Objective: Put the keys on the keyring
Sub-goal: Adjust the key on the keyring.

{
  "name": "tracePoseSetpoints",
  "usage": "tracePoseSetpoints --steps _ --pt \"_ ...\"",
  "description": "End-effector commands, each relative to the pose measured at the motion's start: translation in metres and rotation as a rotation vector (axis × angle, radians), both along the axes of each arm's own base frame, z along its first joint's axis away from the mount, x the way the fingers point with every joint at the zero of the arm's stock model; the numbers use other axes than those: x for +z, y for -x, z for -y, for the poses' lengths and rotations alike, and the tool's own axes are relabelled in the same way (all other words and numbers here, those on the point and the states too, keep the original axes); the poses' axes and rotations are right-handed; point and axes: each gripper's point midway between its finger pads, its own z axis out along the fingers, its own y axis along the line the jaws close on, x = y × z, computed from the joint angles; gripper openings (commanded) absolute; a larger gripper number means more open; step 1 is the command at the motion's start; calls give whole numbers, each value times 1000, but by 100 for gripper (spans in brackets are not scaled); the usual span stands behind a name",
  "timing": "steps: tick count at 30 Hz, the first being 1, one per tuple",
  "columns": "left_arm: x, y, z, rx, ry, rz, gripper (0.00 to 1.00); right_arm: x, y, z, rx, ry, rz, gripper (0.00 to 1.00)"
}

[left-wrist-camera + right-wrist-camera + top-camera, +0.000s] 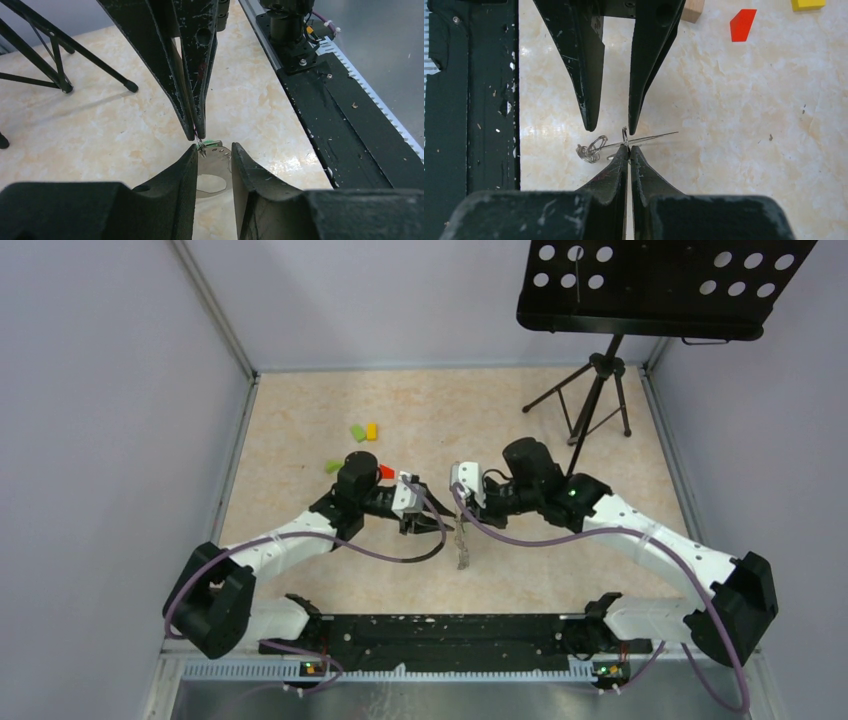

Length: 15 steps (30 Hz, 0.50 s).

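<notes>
My right gripper (628, 146) is shut on the keyring (651, 137), a thin wire loop seen edge-on, with small silver rings (590, 149) bunched at its left end. From above, the keys (464, 552) hang below that gripper (460, 502). A flat silver key (216, 167) with a green tag (213, 143) hangs between the fingers of my left gripper (214, 146). Its jaws stand partly open on either side of the key, a gap showing. The two grippers meet tip to tip over the mid table.
Green (357, 432), yellow (372, 430) and red (386, 471) blocks lie behind the left gripper (410, 508). A music stand (650, 285) on a tripod (592, 400) stands back right. The black base rail (340, 115) runs along the near edge. Grey walls close in the table.
</notes>
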Motion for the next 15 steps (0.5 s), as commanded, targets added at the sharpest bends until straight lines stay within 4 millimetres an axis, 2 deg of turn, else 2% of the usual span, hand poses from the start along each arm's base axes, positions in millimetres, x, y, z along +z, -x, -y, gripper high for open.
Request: tracePoseSetpoints --steps 1,9,15 --pt "5 -2 6 18 15 -77 34 34 -8 -16 12 -86 58 0" --pt "7 -8 8 53 17 -92 26 31 -9 -15 7 -61 56 0" --pt "5 -11 9 65 11 -101 7 31 -9 -16 9 -55 53 0"
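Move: The left fingers, pointing right and partly open, have the keyring about 1 cm ahead of and 1 cm to the right of their midpoint, roughly level. The right hand already grips it, with the free part of the ring about 1 cm to its left. The grey plate hangs some 5 cm below the left hand and 1 cm ahead and right of it. The red block lies on the table about 19 cm ahead, 13 cm left and 17 cm below the left hand. Forward and slightly to the right, only about 1 cm in all, the left hand eases its fingertips over the free part of the keyring, rolling some 5 to 10 degrees so that its forward side dips. Its fingers close from about a third open to nearly shut, pinching the ring just beside the right fingertips. The right hand keeps its shut grip and holds the ring almost in place. ##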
